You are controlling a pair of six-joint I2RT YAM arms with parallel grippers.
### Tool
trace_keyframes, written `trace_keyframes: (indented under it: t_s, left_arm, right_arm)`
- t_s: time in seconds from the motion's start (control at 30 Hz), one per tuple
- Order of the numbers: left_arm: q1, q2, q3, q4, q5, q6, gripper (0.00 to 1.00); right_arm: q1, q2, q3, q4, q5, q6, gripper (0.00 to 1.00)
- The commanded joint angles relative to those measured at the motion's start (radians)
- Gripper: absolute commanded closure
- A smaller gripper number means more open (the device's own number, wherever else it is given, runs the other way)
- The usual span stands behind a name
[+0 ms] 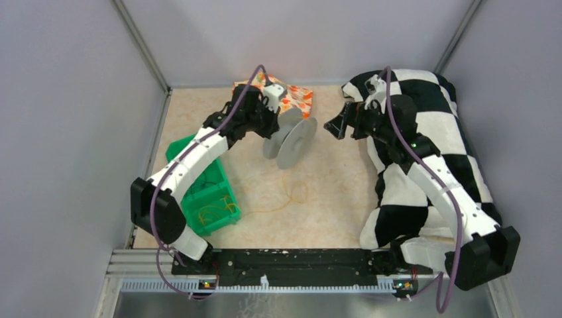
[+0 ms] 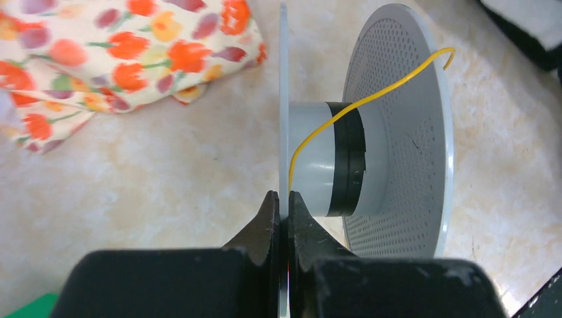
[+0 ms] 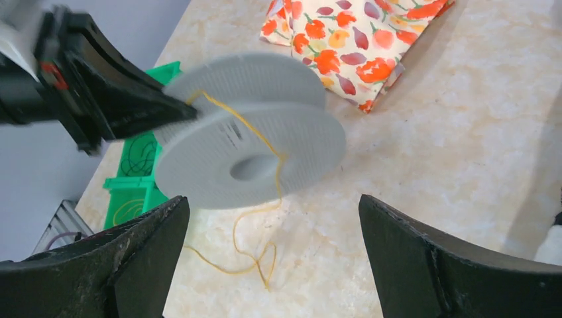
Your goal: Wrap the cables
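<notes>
A grey plastic spool (image 1: 290, 138) is held off the table at centre back. My left gripper (image 1: 268, 122) is shut on the rim of one flange; in the left wrist view its jaws (image 2: 283, 209) pinch the thin flange edge beside the hub (image 2: 325, 159). A thin yellow cable (image 2: 371, 99) runs over the hub and out past the perforated flange. In the right wrist view the cable (image 3: 255, 248) hangs from the spool (image 3: 252, 159) and loops on the table. My right gripper (image 1: 333, 126) is open and empty, just right of the spool.
A green bin (image 1: 209, 192) with more yellow cable stands at the left. A floral cloth (image 1: 291, 96) lies at the back behind the spool. A black-and-white checkered cloth (image 1: 437, 146) covers the right side under my right arm.
</notes>
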Motion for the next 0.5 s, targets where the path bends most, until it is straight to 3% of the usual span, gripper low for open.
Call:
trace_keyframes:
  t_s: [0.0, 0.1, 0.3, 0.47]
  left_arm:
    - [0.048, -0.144, 0.091, 0.064, -0.037, -0.139, 1.0]
    - [0.055, -0.19, 0.118, 0.061, -0.097, -0.191, 1.0]
    - [0.056, -0.262, 0.16, 0.069, -0.177, -0.274, 1.0]
    - [0.056, -0.282, 0.202, 0.032, -0.189, -0.307, 1.0]
  right_arm:
    - [0.0, -0.076, -0.117, 0.08, 0.022, 0.006, 0.01]
    - [0.053, -0.091, -0.222, 0.177, 0.038, 0.048, 0.01]
    - [0.28, -0.01, -0.309, 0.39, 0.153, 0.077, 0.01]
    - [0.388, 0.07, -0.411, 0.696, 0.19, 0.064, 0.04]
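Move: The spool, its near-left flange already pinched in the left fingers, has its middle about 6 cm right, 2 cm ahead and 5 cm below the left hand. The slack yellow cable running down to the table lies roughly 6 cm back, 15 cm left and 24 cm below the open right hand; the spool is some 14 cm left of that hand, 2 cm ahead and 11 cm lower. From the left hand, the patterned cloth lies about 21 cm straight ahead on the table. The spool goes up with the left hand, which keeps its pinch on the flange, rising about 16 cm and drifting left while the wrist turns counter-clockwise and brings the fingers nearer level. The right hand, fingers kept wide, first draws back, then sinks some 10 cm and swings left towards the hanging yellow cable, ending with the strand showing between its fingers; no touch can be made out. ##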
